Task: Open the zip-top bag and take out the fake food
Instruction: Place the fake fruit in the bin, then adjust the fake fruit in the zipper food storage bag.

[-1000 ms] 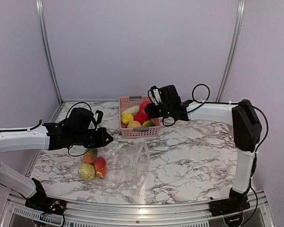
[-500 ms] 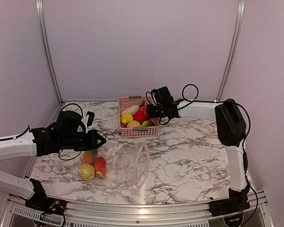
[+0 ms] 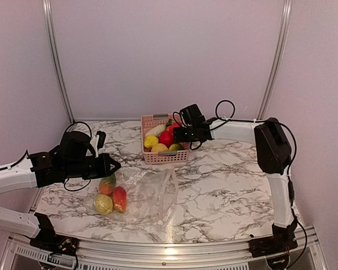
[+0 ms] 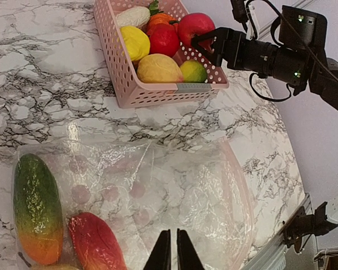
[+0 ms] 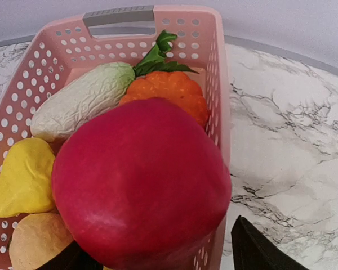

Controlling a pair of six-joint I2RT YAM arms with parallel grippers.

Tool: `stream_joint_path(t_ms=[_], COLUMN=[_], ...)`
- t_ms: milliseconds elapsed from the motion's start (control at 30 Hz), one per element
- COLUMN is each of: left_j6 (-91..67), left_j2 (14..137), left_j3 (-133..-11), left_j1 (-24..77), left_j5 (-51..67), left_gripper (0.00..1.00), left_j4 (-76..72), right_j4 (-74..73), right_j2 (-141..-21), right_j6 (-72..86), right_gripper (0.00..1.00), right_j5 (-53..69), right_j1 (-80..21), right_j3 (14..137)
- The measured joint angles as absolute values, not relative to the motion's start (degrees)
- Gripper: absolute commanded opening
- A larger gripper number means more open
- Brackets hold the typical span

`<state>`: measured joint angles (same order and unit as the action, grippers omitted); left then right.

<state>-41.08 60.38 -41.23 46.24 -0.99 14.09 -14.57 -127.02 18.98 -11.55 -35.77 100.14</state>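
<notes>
The clear zip-top bag [image 3: 152, 194] lies flat on the marble, its zip strip [image 4: 245, 188] at the right edge. Inside its left end lie three fake foods: a green-orange piece [image 4: 36, 208], a red one [image 4: 96, 244] and a yellow-green one [image 3: 103, 204]. My left gripper [image 4: 172, 253] hovers over the bag, shut and empty. My right gripper [image 5: 156, 236] is at the pink basket's [image 5: 214, 84] right wall, jaws open around a red apple [image 5: 138, 180]; a gap shows beside the right finger [image 5: 259, 250]. The basket holds more fake food: a white radish [image 5: 79, 107], an orange piece [image 5: 169, 90] and a yellow one [image 5: 22, 180].
The basket [image 3: 155, 157] stands at the back middle of the marble table [image 3: 231, 185], just beyond the bag. Purple walls and metal frame posts [image 3: 56, 62] close in the back and sides. The table's front rail [image 3: 169, 247] runs just below the bag.
My right gripper has settled lower over the basket with the red apple and its jaws have widened. My left arm has drawn back to the left, still shut.
</notes>
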Motion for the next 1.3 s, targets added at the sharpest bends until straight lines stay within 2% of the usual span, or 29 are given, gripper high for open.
stream_joint_path(t_ms=[233,500,1133,1300], left_j6=[-40.9,-41.1,-43.3,-43.3], left_j2=[60.3,60.3,60.4,60.9], left_j3=[-41.2,-41.5,-41.5,-41.3], left_j1=[46.1,45.0,42.9,42.9], left_j5=[-3.1,-5.1,-6.5,-6.5], left_gripper=[0.06,0.07,0.07,0.07], left_j4=[15.4,16.9,18.8,18.7], right_j4=[-17.8,-18.2,-20.8,-21.1], right_j2=[-125.9,-120.2,-107.3,-103.3], right_j6=[18.1,16.9,12.8,11.9], right_gripper=[0.92,0.97,0.99,0.92], right_j5=[-11.1,-10.8,-9.7,-9.3], right_j1=[-36.1,-36.8,-39.5,-43.0], right_j3=[100.0,98.6,94.3,89.7])
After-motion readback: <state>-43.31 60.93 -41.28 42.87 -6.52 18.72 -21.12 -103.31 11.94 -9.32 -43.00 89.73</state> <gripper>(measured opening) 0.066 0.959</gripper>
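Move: My right hand is at the right side of the bin with a big red fruit between its already loosening fingers. The bin's middle is about 4 cm left and some 5 cm below, roughly 1 cm farther out. The smaller red fruit lies about 4 cm left and level with me, the orange pumpkin 6 cm ahead and 1 cm left, the green fruit 6 cm back and level sideways, all some 4 cm lower. From my left hand the bin's middle is about 29 cm ahead, 16 cm right and 13 cm down. I spread my right fingers wide to let go of the big red fruit in the bin's right side, easing back a little as they part, then lift about 12 cm clear and pull back some 10 cm, fastest at the end. The wrist tips up slightly and turns about 15 degrees counter-clockwise. My nearly shut, empty left hand drifts about 4 cm left over the bag. ##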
